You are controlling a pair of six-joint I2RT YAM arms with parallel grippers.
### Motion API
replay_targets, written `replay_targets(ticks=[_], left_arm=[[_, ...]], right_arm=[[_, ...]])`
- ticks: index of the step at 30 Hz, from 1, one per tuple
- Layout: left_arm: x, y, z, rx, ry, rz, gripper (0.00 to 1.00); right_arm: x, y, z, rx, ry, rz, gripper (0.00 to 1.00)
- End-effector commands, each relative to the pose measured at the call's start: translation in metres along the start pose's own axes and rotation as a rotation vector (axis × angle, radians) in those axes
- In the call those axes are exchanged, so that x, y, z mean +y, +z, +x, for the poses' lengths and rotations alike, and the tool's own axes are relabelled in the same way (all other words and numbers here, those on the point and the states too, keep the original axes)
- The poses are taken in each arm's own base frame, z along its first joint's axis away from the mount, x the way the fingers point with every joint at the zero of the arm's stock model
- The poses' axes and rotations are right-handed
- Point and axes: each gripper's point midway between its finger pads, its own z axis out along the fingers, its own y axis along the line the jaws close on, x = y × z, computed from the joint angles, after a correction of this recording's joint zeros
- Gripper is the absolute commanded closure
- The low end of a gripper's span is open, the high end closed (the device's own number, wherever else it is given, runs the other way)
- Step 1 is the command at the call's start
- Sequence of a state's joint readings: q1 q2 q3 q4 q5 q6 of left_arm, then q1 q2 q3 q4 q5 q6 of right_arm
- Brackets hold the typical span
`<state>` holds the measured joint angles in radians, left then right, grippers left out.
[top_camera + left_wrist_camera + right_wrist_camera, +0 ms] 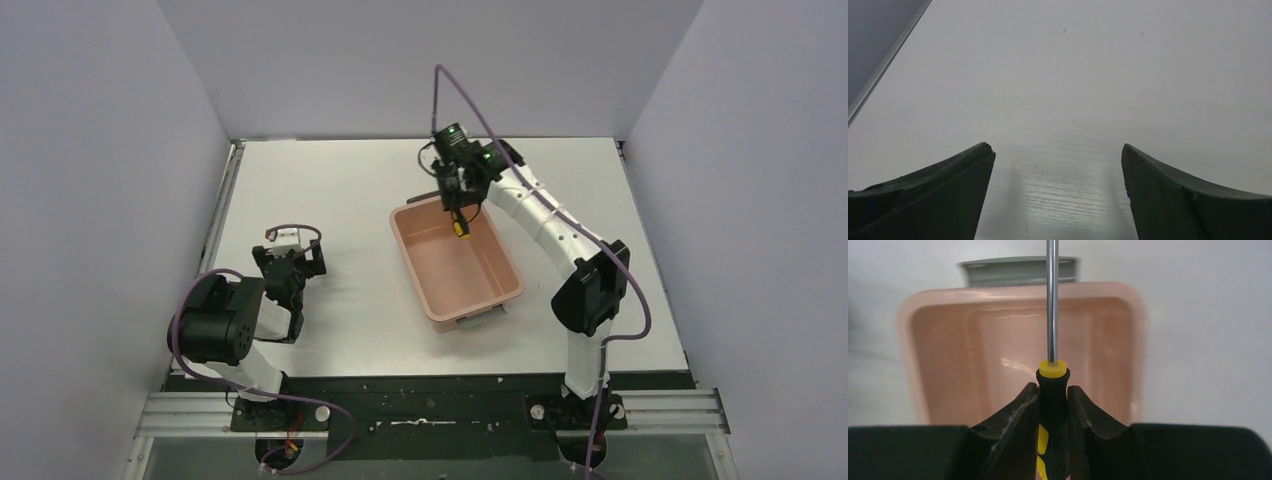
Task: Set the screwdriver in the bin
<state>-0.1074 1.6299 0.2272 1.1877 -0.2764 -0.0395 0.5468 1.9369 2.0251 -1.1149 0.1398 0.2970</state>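
Note:
My right gripper (1053, 390) is shut on the black-and-yellow handle of the screwdriver (1053, 385), whose thin metal shaft points straight out past the fingers. It hangs over the far end of the salmon-pink bin (505, 262), above the bin's open inside (998, 350). From above, the right gripper (457, 205) holds the screwdriver (458, 226) with its yellow tip showing just inside the far rim. My left gripper (1058, 155) is open over bare table, nothing between its fingers. It sits at the left (290, 262), well apart from the bin.
The bin stands slanted on the white table (340, 200), a grey handle clip (1018, 271) on each short end. Grey walls close in the table on three sides. A black strip and metal rail (430, 410) run along the near edge by the arm bases.

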Motion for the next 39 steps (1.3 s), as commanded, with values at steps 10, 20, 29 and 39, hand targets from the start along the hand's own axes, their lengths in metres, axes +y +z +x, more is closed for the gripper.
replay_targets(ticks=[10, 20, 29, 39], left_arm=[[-0.003, 0.006, -0.023, -0.068, -0.012, 0.014, 0.03], [-0.003, 0.006, -0.023, -0.068, -0.013, 0.014, 0.03], [-0.003, 0.006, -0.023, -0.068, -0.011, 0.014, 0.03], [-0.003, 0.006, -0.023, -0.068, -0.013, 0.015, 0.03]], right_arm=[[0.085, 0.0, 0.046, -0.106, 0.055, -0.097, 1.0], [0.075, 0.062, 0.146, 0.024, 0.07, 0.0, 1.0], [0.063, 0.071, 0.161, 0.072, 0.054, 0.076, 0.53], [0.071, -0.018, 0.073, -0.137, 0.032, 0.018, 0.37]])
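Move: The right hand holds the screwdriver high over the bin. The bin's middle is about 4 cm back, 4 cm to the left and 16 cm below. Its far grey handle lies some 14 cm ahead and 12 cm left, its near grey handle roughly 21 cm back and 3 cm left, both about 11 cm lower than the hand. From the idle left hand, the bin's middle is about 44 cm to the right, 2 cm back and level in height. Leftward and a little back at first, staying high, the right hand carries the gripped screwdriver about 9 cm over the bin. It then swings back to the right while sinking some 16 cm and drawing back into the bin's near half, fingers tipping about 10 degrees steeper. Low down it stops, opens its fingers to let go of the handle, then rises about 5 cm, easing slightly forward. ##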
